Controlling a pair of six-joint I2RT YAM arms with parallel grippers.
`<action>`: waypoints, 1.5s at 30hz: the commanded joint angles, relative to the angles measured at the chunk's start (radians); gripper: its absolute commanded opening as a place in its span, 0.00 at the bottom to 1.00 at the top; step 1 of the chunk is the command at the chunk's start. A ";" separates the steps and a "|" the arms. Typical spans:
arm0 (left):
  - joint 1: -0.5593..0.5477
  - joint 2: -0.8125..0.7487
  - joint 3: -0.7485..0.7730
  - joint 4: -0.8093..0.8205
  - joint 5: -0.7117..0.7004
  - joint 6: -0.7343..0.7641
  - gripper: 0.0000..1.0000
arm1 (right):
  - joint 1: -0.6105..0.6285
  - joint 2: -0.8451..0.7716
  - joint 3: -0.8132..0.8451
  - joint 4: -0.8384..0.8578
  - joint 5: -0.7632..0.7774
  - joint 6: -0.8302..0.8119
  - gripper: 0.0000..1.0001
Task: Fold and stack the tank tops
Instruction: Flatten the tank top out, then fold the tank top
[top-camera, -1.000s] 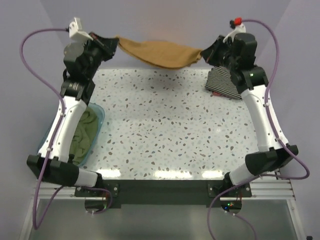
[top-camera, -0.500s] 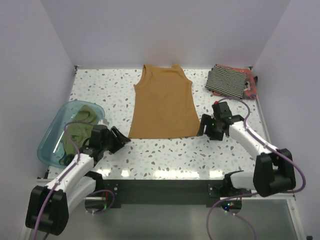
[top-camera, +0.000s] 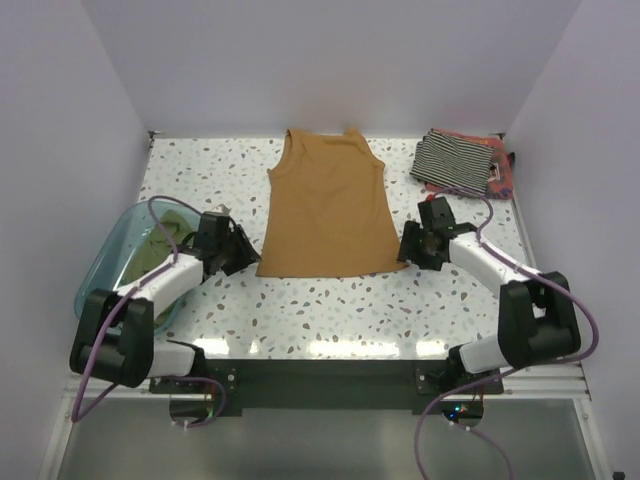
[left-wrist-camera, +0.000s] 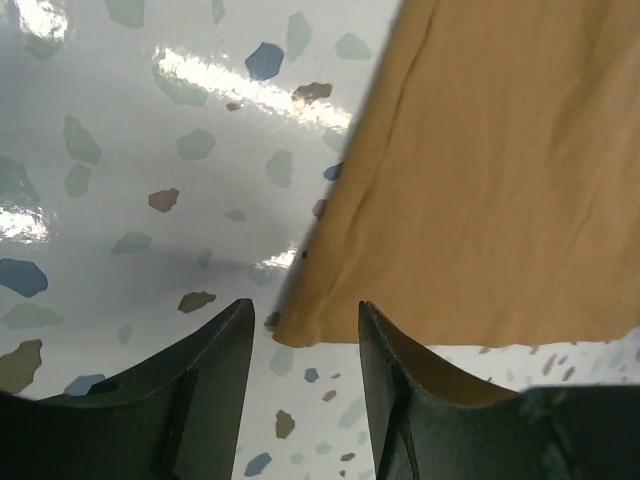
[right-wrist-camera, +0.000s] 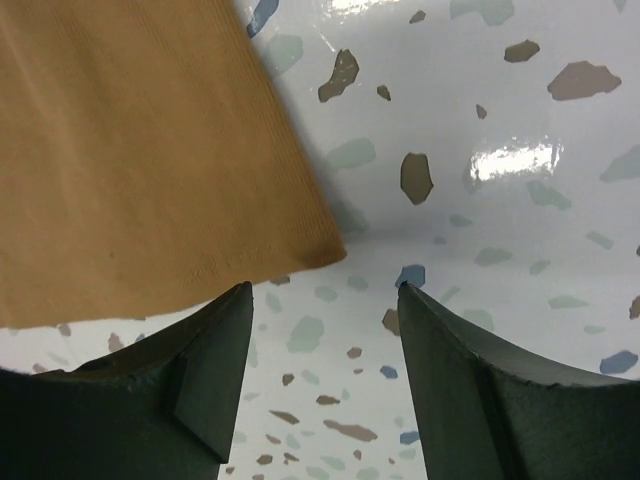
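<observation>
The tan-brown tank top (top-camera: 325, 205) lies flat in the middle of the table, neck to the back and hem to the front. My left gripper (top-camera: 245, 255) is open at its front left hem corner. In the left wrist view that corner of the tan top (left-wrist-camera: 480, 180) sits just ahead of the left gripper (left-wrist-camera: 305, 308), untouched. My right gripper (top-camera: 408, 245) is open at the front right hem corner. In the right wrist view the tan cloth (right-wrist-camera: 130, 150) lies ahead and left of the right gripper (right-wrist-camera: 325, 290). A striped tank top (top-camera: 455, 160) rests folded on a reddish one (top-camera: 503, 178) at the back right. The olive green one (top-camera: 160, 252) is in the tub.
A translucent teal tub (top-camera: 100, 280) stands at the left edge, beside my left arm. White walls close the table on the left, back and right. Bare speckled tabletop (top-camera: 340, 300) runs along the front, below the hem.
A second ago both grippers held the tan top stretched in the air at the back. It now lies flat, released, and both open grippers have closed in on its hem corners.
</observation>
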 joint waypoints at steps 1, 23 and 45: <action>-0.023 0.071 0.039 0.029 -0.040 0.078 0.51 | 0.003 0.062 0.040 0.121 0.035 -0.018 0.63; -0.161 0.218 0.093 -0.029 -0.202 0.097 0.24 | 0.003 0.092 -0.104 0.203 0.028 0.031 0.51; -0.161 0.014 0.027 -0.112 -0.205 0.011 0.00 | 0.082 0.032 -0.132 0.165 0.018 0.111 0.00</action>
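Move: The left hem corner of the tank top lies about 2 cm to the left gripper's right and 4 cm below, neither ahead nor back. The blue basket's middle is roughly 21 cm to the left gripper's left and 2 cm ahead. From the right gripper, the right hem corner is some 2 cm ahead, 1 cm left and 4 cm below; the striped stack sits about 27 cm ahead and 10 cm to the right. Lower both open grippers about 3.5 cm to the hem corners, edging the right one 2 cm forward. Slide the left gripper right, rolling its left side up some 10 degrees, and pinch its corner first, then draw it back and left with a slight lift. Meanwhile hold the right low, then slide it left and shut it on the right corner. ##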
